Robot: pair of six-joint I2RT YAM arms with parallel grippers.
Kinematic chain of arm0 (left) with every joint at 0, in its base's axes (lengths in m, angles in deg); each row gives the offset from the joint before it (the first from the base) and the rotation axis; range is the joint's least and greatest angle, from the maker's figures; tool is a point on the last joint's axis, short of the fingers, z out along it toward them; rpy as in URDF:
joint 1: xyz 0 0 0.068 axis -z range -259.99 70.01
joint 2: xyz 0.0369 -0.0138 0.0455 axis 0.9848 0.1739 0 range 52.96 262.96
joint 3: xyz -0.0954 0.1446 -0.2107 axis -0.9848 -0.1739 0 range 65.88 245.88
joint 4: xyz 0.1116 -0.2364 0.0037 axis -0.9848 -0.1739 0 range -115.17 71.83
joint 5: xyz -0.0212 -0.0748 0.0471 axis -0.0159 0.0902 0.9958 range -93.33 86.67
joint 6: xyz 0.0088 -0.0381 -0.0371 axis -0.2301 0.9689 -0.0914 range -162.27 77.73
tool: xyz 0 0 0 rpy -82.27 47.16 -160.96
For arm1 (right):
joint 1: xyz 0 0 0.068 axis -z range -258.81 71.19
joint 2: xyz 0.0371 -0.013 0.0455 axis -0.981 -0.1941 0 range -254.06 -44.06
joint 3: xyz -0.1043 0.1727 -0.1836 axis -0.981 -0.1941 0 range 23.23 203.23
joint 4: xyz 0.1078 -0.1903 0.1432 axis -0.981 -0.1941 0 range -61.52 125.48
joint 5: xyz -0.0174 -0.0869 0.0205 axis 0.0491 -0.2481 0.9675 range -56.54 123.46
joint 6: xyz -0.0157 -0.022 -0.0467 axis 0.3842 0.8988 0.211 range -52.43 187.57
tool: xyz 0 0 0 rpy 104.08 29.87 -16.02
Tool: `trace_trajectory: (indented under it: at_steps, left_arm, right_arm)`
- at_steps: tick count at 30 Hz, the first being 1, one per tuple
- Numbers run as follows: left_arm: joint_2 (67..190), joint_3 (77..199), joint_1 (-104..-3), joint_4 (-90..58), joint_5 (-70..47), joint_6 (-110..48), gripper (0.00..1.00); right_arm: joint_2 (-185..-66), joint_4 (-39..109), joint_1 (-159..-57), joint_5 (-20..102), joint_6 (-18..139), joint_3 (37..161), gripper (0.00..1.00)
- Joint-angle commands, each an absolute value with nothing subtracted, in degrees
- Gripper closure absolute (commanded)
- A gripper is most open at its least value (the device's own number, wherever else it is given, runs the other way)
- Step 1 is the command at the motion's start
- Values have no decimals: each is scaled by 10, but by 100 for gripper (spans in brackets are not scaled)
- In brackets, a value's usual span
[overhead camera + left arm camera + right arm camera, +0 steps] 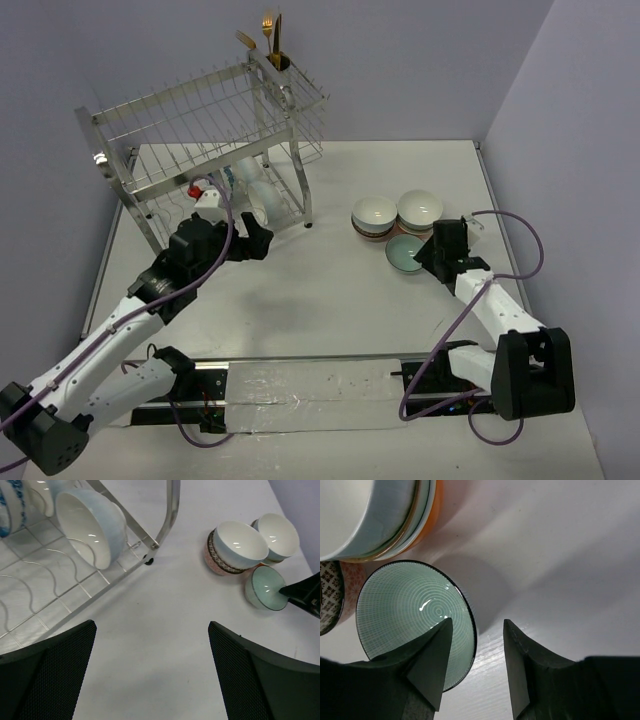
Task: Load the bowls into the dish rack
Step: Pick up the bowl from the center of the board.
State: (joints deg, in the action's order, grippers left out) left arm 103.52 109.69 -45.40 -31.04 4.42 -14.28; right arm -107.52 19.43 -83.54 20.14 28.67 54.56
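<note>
The dish rack (200, 130) stands at the back left, with white bowls (255, 190) on edge in its lower tier. One of them (92, 527) leans in the tines just behind the rack's frame (170, 510). My left gripper (262, 240) hangs open and empty (152, 630) over the table in front of the rack. At the right, a teal bowl (405, 605) sits on the table. My right gripper (477, 625) straddles its rim, one finger inside and one outside, with a gap still showing. It is at the teal bowl's right edge (425, 255).
Two stacks of bowls (374, 212) (419, 208) sit just behind the teal bowl (403, 253). One stack has an orange bowl (432, 515) at its base, and a brown-patterned bowl (330, 595) is beside it. Gold utensils (272, 35) stand in the rack's corner cup.
</note>
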Motion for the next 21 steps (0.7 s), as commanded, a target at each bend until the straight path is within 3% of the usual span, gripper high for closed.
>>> trace_trajectory:
  at_steps: [1, 9, 12, 13, 21]
  left_arm:
    - [1009, 1125, -452, -382, 94, -202, 1]
    - [961, 1088, -452, -353, 73, -272, 1]
    - [961, 1090, -452, -357, 44, -300, 1]
    - [962, 1092, -452, -359, 21, -307, 1]
    - [995, 1109, -433, -365, -64, -345, 1]
  right_arm:
    - [-1090, 224, -831, 212, 276, 546, 48]
    - [-1088, 228, -832, 206, 278, 541, 73]
    - [-1076, 232, -833, 220, 288, 536, 88]
    - [-1072, 233, -836, 224, 291, 535, 98]
    - [-1010, 214, -924, 224, 321, 541, 100]
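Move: The green bowl's middle lies about 5 cm left and 2 cm ahead of the right hand, some 2 cm below, its right rim between the open fingers. From that hand, the left bowl stack stands about 12 cm left and 11 cm ahead, the right stack about 11 cm ahead and 1 cm left. From the left hand, the green bowl is roughly 33 cm right, 2 cm ahead and 19 cm below. Right fingers pinch the green bowl's right rim, then drag it some 2 cm left; left hand draws back. ##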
